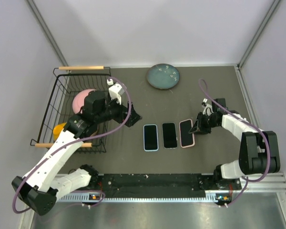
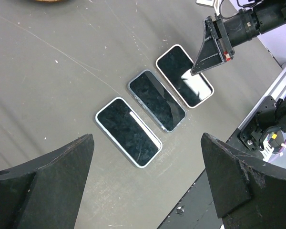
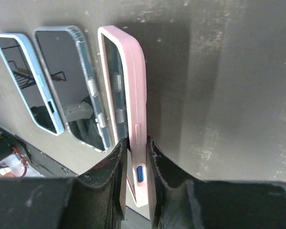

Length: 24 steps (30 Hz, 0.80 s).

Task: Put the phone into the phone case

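Three phones lie side by side on the grey table, each in a case: a light blue one [image 1: 150, 137], a clear dark one [image 1: 169, 135] and a pink phone case [image 1: 186, 132] on the right. In the right wrist view the pink case [image 3: 128, 71] shows a dark phone screen inside it. My right gripper [image 3: 137, 142] straddles this case's long right edge, its fingers narrow on either side of it. From the left wrist the same gripper [image 2: 207, 52] is seen at the pink case [image 2: 185, 75]. My left gripper [image 1: 133, 117] hangs wide open left of the row, holding nothing.
A black wire basket [image 1: 57, 109] with wooden handles stands at the left, holding a pink thing [image 1: 81, 98] and a yellow one [image 1: 59, 129]. A teal plate [image 1: 163, 76] sits at the back. A black rail [image 1: 152, 183] runs along the near edge.
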Each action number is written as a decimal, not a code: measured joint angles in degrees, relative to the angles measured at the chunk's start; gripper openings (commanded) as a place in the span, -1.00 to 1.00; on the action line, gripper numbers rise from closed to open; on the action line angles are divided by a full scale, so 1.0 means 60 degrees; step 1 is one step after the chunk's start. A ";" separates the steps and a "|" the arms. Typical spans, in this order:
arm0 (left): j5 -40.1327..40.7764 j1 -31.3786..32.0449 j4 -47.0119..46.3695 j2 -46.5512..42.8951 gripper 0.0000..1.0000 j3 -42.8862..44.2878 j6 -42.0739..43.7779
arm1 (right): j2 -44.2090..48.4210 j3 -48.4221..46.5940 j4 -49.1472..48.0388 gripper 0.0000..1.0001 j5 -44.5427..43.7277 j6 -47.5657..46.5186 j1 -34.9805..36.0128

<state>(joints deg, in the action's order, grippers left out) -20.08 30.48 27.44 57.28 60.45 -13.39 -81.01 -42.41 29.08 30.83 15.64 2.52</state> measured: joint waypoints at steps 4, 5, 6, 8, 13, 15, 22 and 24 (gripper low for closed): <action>-0.0011 0.0000 -0.0033 -0.0109 0.98 -0.0033 0.0015 | -0.0379 -0.0004 -0.0058 -0.45 -0.0430 0.0022 -0.0033; -0.0029 0.0000 -0.0058 -0.0109 0.98 -0.0036 0.0015 | -0.0495 -0.0004 -0.0091 -0.42 -0.0517 0.0051 -0.0033; -0.0044 0.0000 -0.0073 -0.0109 0.98 -0.0036 0.0015 | -0.0586 -0.0004 -0.0113 -0.38 -0.0601 0.0076 -0.0033; -0.0080 0.0000 -0.0069 -0.0109 0.98 -0.0044 0.0015 | -0.0674 -0.0007 -0.0124 -0.35 -0.0761 0.0102 -0.0033; -0.0182 0.0000 -0.0076 -0.0127 0.98 -0.0073 0.0047 | -0.0725 -0.0007 -0.0142 0.03 -0.1213 0.0299 -0.0033; -0.0237 0.0000 -0.0135 -0.0197 0.98 -0.0149 0.0058 | -0.0506 -0.0007 -0.0146 0.14 -0.1399 0.0401 -0.0033; -0.0550 0.0000 -0.0423 -0.0546 0.98 -0.0372 0.0087 | 0.1785 -0.0011 0.0211 0.97 -0.1705 0.0652 0.0025; -0.0616 0.0000 -0.0623 -0.0674 0.98 -0.0455 0.0091 | 0.2838 -0.0044 0.0372 0.97 -0.1665 0.0758 0.0073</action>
<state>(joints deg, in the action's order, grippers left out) -23.77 30.48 23.70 53.23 57.71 -12.84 -63.99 -42.68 31.31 20.84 20.18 2.96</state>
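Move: The pink-cased phone stands tilted, its raised right long edge between the right hand's barely parted fingers; its middle is about 4 cm left, 1 cm back and 2 cm below the hand. Some 3 cm below the hand lie the clear-cased phone, about 13 cm left and 3 cm back, and the blue-cased phone, roughly 24 cm left and 4 cm back. From the left hand, the pink-cased phone is some 29 cm right, 2 cm back and 22 cm below. The pink-cased phone's raised right edge is let down and released: the right hand sinks about 3 cm, easing some 2 cm to the right as its fingers open. It then climbs quickly away from the phone, about 8 cm up from its lowest point, fingers spreading nearly fully while the wrist tips the fingertips upward and turns slightly clockwise. ##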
